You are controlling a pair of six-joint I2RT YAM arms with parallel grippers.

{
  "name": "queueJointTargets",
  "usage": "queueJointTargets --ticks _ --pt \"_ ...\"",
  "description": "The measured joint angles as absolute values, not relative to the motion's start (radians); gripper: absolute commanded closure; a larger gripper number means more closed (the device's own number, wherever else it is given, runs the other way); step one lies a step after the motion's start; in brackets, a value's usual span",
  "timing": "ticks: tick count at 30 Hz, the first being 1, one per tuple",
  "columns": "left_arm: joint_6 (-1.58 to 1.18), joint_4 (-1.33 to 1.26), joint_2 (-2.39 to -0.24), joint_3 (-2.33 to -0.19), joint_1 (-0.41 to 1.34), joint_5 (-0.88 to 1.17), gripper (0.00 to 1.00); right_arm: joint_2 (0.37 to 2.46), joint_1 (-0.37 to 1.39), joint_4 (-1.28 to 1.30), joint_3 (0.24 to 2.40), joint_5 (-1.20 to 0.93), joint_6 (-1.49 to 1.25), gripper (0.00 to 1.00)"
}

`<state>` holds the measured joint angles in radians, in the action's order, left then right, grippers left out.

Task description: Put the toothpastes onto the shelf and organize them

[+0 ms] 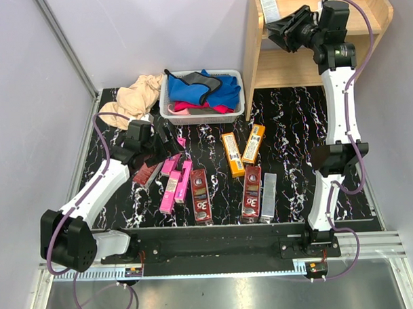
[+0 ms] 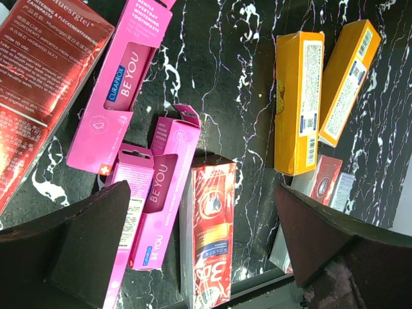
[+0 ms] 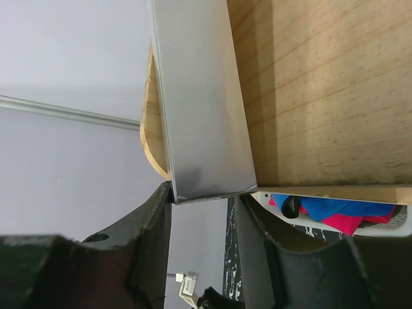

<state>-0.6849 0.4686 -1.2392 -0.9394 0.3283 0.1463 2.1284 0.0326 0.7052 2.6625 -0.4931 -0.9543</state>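
Observation:
High at the wooden shelf [image 1: 271, 64], my right gripper [image 1: 281, 30] is shut on the near end of a silver-grey toothpaste box [image 3: 199, 96]. That box [image 1: 267, 2] lies along the shelf's [image 3: 322, 96] upper board by the left side panel, and both fingers [image 3: 154, 219] press its corners. Several toothpastes lie on the black marbled table: pink ones [image 1: 175, 179], red "3D" ones [image 1: 200, 195], two orange ones [image 1: 232, 153] and a silver one [image 1: 270, 196]. My left gripper [image 1: 166, 139] hovers open over the pink boxes [image 2: 125, 77] and a red box [image 2: 212, 232], holding nothing [image 2: 206, 238].
A white basket [image 1: 202, 93] of blue and pink cloths stands at the back, left of the shelf. A beige cloth [image 1: 138, 96] lies beside it. Grey walls close in the left and back. A dark red box [image 1: 147, 173] lies under my left arm.

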Motion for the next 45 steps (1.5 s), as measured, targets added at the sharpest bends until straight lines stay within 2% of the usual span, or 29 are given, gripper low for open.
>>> queueJointTargets --ticks 4,5,7,8,12,15,22,27,33,37,45 --pt "-0.685 0.469 -1.239 -0.939 0.328 0.148 0.01 2.134 0.036 0.698 2.663 -0.510 -0.970 0.52" --pt "-0.685 0.469 -1.239 -0.939 0.328 0.148 0.01 2.135 0.036 0.694 2.663 -0.514 -0.974 0.44" --pt "-0.685 0.469 -1.239 -0.939 0.328 0.150 0.01 2.135 0.036 0.690 2.663 -0.521 -0.978 0.36" --pt "-0.685 0.469 -1.240 -0.939 0.328 0.150 0.01 2.135 0.036 0.685 2.663 -0.527 -0.978 0.29" --pt "-0.685 0.468 -1.240 -0.939 0.328 0.154 0.01 2.135 0.041 0.664 2.653 -0.543 -0.974 0.16" --pt "-0.685 0.468 -1.247 -0.939 0.328 0.154 0.01 2.128 0.044 0.652 2.635 -0.545 -0.970 0.10" --pt "-0.685 0.469 -1.254 -0.938 0.328 0.155 0.01 2.101 0.045 0.638 2.573 -0.544 -0.957 0.03" --pt "-0.683 0.469 -1.254 -0.938 0.328 0.155 0.01 2.004 0.045 0.619 2.434 -0.543 -0.934 0.02" --pt "-0.677 0.468 -1.254 -0.938 0.328 0.155 0.01 1.779 0.045 0.538 2.129 -0.542 -0.908 0.02" --pt "-0.669 0.465 -1.254 -0.938 0.328 0.157 0.01 1.562 0.045 0.443 1.831 -0.539 -0.892 0.01" --pt "-0.659 0.440 -1.261 -0.924 0.336 0.174 0.01 1.213 0.046 0.380 1.368 -0.511 -0.825 0.01"
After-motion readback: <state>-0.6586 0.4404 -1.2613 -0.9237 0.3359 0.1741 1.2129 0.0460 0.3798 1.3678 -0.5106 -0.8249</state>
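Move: At the left end of the top shelf, the silver box is already held by its near end. Its middle lies about 7 cm ahead of the right hand, 1 cm left and level in height. The shelf's left side panel runs alongside, around 4 cm left and 8 cm ahead; the basket stands some 21 cm left, 3 cm farther out and 41 cm below. From the left hand the silver box is roughly 31 cm ahead, 30 cm right and 30 cm up. Easing about 1.5 cm left towards the side panel, the right hand opens its fingers wide and lets go of the silver box's near end. It then draws straight back some 19 cm, slowly at first and then fast, sinking about 7 cm on the way out, away from the shelf and over the table, fingers staying open. ##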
